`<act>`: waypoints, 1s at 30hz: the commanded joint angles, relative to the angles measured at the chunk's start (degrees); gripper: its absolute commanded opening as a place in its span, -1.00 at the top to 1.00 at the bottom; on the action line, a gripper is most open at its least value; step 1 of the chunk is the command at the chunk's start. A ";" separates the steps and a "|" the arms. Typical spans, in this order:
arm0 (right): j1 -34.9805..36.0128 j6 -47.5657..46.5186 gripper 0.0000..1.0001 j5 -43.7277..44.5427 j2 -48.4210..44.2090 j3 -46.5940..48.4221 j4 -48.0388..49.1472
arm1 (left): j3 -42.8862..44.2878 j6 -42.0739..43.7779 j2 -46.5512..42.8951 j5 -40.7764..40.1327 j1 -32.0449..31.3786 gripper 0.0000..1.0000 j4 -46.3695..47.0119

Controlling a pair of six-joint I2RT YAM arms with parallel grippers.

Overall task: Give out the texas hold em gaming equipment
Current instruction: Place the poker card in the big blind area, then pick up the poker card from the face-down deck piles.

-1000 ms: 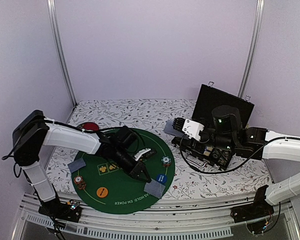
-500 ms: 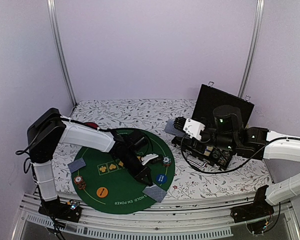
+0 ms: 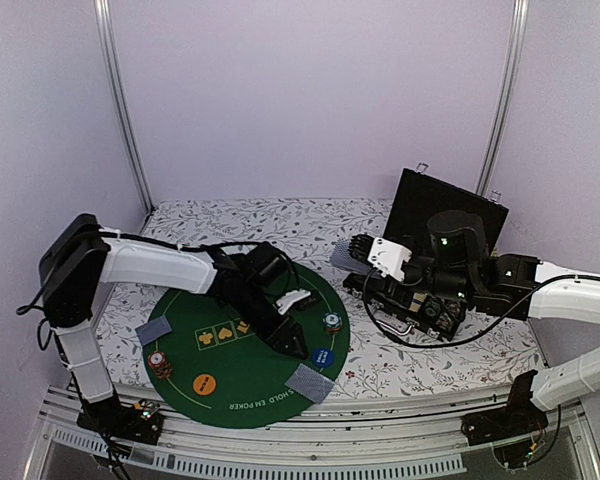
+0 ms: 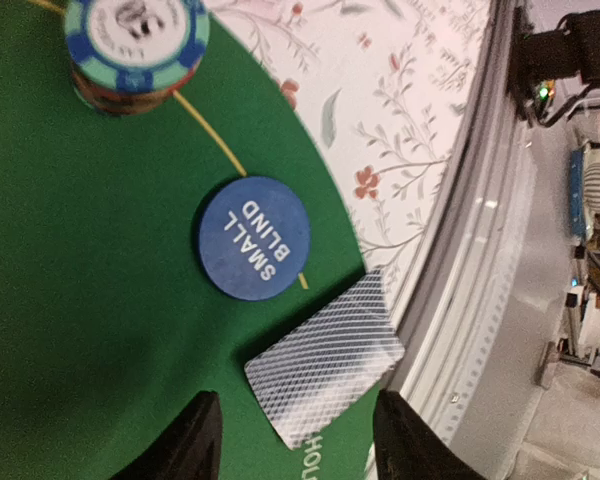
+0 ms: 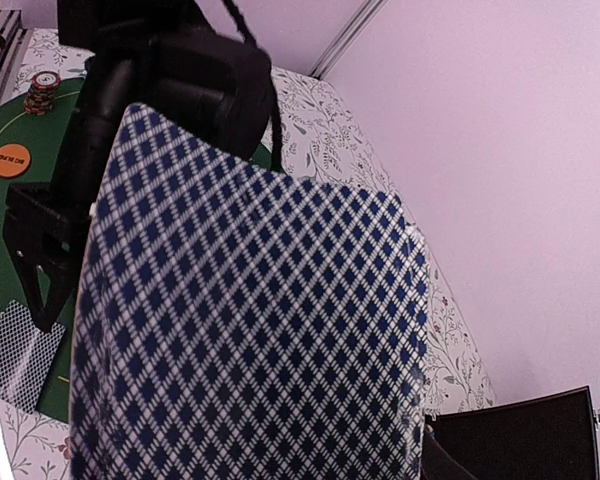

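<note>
A playing card (image 4: 325, 357) with a blue-grey patterned back lies flat on the green mat (image 3: 242, 395) at its front right edge. My left gripper (image 4: 298, 450) hovers over its near end, open and holding nothing. In the top view that gripper (image 3: 292, 345) sits just left of the blue button (image 3: 323, 357), and the card (image 3: 312, 381) lies in front of both. The button reads SMALL BLIND (image 4: 252, 237), with a chip stack (image 4: 135, 45) beyond it. My right gripper (image 3: 352, 252) holds a stack of playing cards (image 5: 250, 330) that hides its fingertips.
Another card (image 3: 154, 330), a second chip stack (image 3: 159, 362) and an orange button (image 3: 206, 382) lie on the mat's left side. An open black case (image 3: 450, 215) stands behind the right arm. The metal table rail (image 4: 480, 300) runs right beside the released card.
My left gripper has opened, leaving the card flat on the mat's front right edge, and the left arm has shifted a little. The right arm has not moved.
</note>
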 commanded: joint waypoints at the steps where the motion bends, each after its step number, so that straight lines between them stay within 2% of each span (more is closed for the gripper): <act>1: -0.28 0.66 0.11 -0.54 -1.72 -0.47 0.71 | -2.19 -2.25 -10.31 3.73 2.90 -0.15 4.91; 4: -0.27 0.52 0.11 -0.78 -1.38 -0.41 0.63 | -4.63 -3.76 -17.19 4.26 4.52 -0.28 7.25; 7: -0.25 0.34 0.11 -1.26 -0.88 -0.16 0.74 | -6.57 -8.84 -24.73 0.84 7.42 -0.55 10.42; 10: -0.14 0.25 0.11 -1.64 -0.03 0.40 0.79 | -9.38 -18.00 -32.33 -5.48 9.48 -0.85 19.12; 12: -0.04 0.20 0.11 -2.09 0.75 0.95 0.82 | -11.25 -23.18 -36.30 -6.27 9.39 -0.96 26.09; 14: 0.25 0.16 0.11 -2.49 1.70 1.37 1.30 | -11.38 -27.34 -37.08 -5.96 8.35 -0.97 30.94; 16: 1.00 -0.06 0.11 -2.65 2.92 1.87 1.89 | -8.86 -28.99 -35.91 -5.95 7.23 -0.97 31.19; 21: 2.77 -0.29 0.11 -3.29 5.83 3.27 3.20 | -3.07 -27.62 -31.38 -6.34 5.21 -0.97 25.04; 24: 3.38 -0.35 0.11 -3.90 6.75 3.56 4.19 | -1.86 -25.99 -29.44 -9.24 4.68 -0.96 19.89; 30: 4.45 -0.21 0.11 -4.69 8.78 4.34 5.31 | -1.03 -25.06 -26.22 -9.65 3.82 -0.93 18.39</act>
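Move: The poker-card deck held in the right gripper lies about 7 cm ahead of the left hand, 10 cm to its right and 20 cm above. Just below the left hand, the dealt card is some 5 cm back and 2 cm right; the small blind button is 5 cm right and about level fore-and-aft, the chip stack 9 cm ahead and 7 cm right. From the right hand point, the deck's middle is about 2 cm ahead and 3 cm left. Left hand climbs about 23 cm and forward towards the deck, opening wide; right carries it 4 cm left. ##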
